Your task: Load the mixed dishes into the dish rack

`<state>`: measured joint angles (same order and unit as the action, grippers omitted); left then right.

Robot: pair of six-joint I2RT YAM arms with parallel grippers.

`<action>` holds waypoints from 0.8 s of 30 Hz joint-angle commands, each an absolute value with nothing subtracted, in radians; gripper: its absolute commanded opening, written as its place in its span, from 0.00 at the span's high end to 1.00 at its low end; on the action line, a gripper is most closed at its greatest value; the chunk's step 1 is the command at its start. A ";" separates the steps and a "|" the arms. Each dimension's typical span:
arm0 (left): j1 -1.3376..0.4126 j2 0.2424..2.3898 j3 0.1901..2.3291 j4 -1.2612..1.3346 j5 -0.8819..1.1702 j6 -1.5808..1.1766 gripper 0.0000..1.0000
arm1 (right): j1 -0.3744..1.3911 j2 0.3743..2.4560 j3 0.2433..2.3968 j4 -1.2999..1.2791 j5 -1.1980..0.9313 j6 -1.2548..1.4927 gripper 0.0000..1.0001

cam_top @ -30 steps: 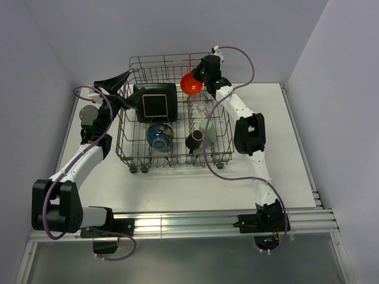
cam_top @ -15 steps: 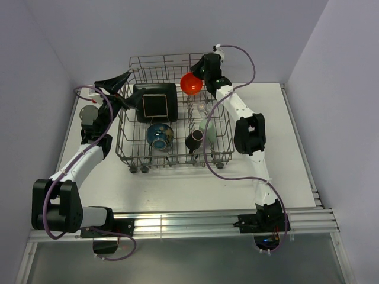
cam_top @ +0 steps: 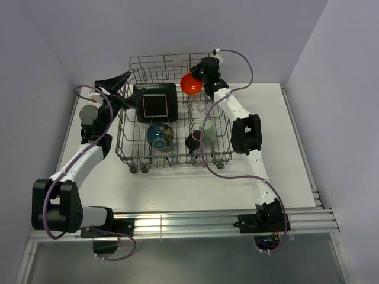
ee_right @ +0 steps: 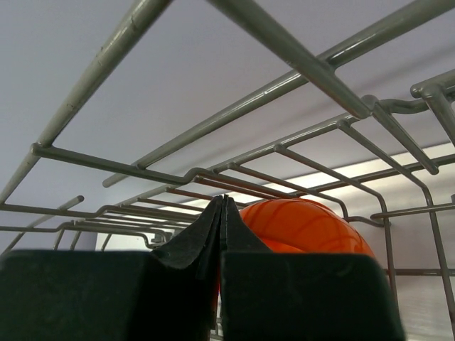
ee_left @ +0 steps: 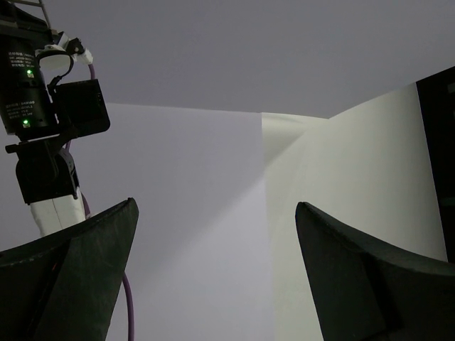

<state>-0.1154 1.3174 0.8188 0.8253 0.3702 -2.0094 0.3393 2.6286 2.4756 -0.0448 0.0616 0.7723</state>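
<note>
The dish rack point(cam_top: 172, 155) stands mid-table. In it are the black square plate point(cam_top: 155, 104), upright, the blue bowl point(cam_top: 159, 136), the dark mug point(cam_top: 194, 141), the pale green cup point(cam_top: 208, 130) and the clear glass point(cam_top: 202, 108). The small orange bowl point(cam_top: 190, 83) sits at the rack's back right, dome side showing point(ee_right: 306, 224). My right gripper point(ee_right: 223, 202) is shut, fingertips pressed together under the rack's wires, with the bowl just behind its right finger. I cannot tell whether they touch. My left gripper point(ee_left: 213, 213) is open and empty beside the rack's back left corner.
The rack's raised back rail point(ee_right: 234, 117) runs close over my right gripper. Purple walls close in the table at the back and the left. White tabletop point(cam_top: 278, 148) lies to the right of the rack and in front of it.
The right arm's elbow has shifted a little left and the gripper has edged toward the front. The orange bowl has stayed where it was. The left arm has not moved.
</note>
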 commanded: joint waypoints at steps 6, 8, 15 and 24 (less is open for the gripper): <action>-0.120 1.319 0.864 0.865 0.393 -2.543 0.01 | 0.339 2.567 2.407 -0.087 0.077 0.739 1.00; -0.120 1.324 0.868 0.868 0.390 -2.545 0.01 | 0.342 2.519 2.338 -0.101 0.084 0.730 1.00; -0.124 1.328 0.879 0.880 0.391 -2.553 0.01 | 0.353 2.456 2.323 -0.245 0.077 0.692 1.00; -0.147 1.318 0.879 0.888 0.385 -2.554 0.01 | 0.357 2.389 2.277 -0.276 0.028 0.632 1.00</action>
<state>-0.1379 1.3289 0.8364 0.8284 0.3706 -2.0094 0.3550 2.4992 2.3066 -0.2787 0.0406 0.6781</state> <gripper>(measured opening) 0.992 0.006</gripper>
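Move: The orange bowl stands in the back of the rack with its opening towards the right hand. Its middle is about 1 cm back from the right fingertips, 1 cm to their left and 4 cm below. The square black dish is some 16 cm left and 9 cm back of that hand, and a clear glass 12 cm back and 3 cm right, both about 7 cm below. From the left hand the bowl lies roughly 29 cm ahead, 21 cm right and 25 cm below. Keep the right gripper shut and, after a brief hold, draw it off the top of the orange bowl, back about 5 cm and down nearly as far. Meanwhile tip the fingers down some 10 to 15 degrees and roll the hand's left side down about 10 degrees, so that the closed tips end close to the bowl's lower near rim. ##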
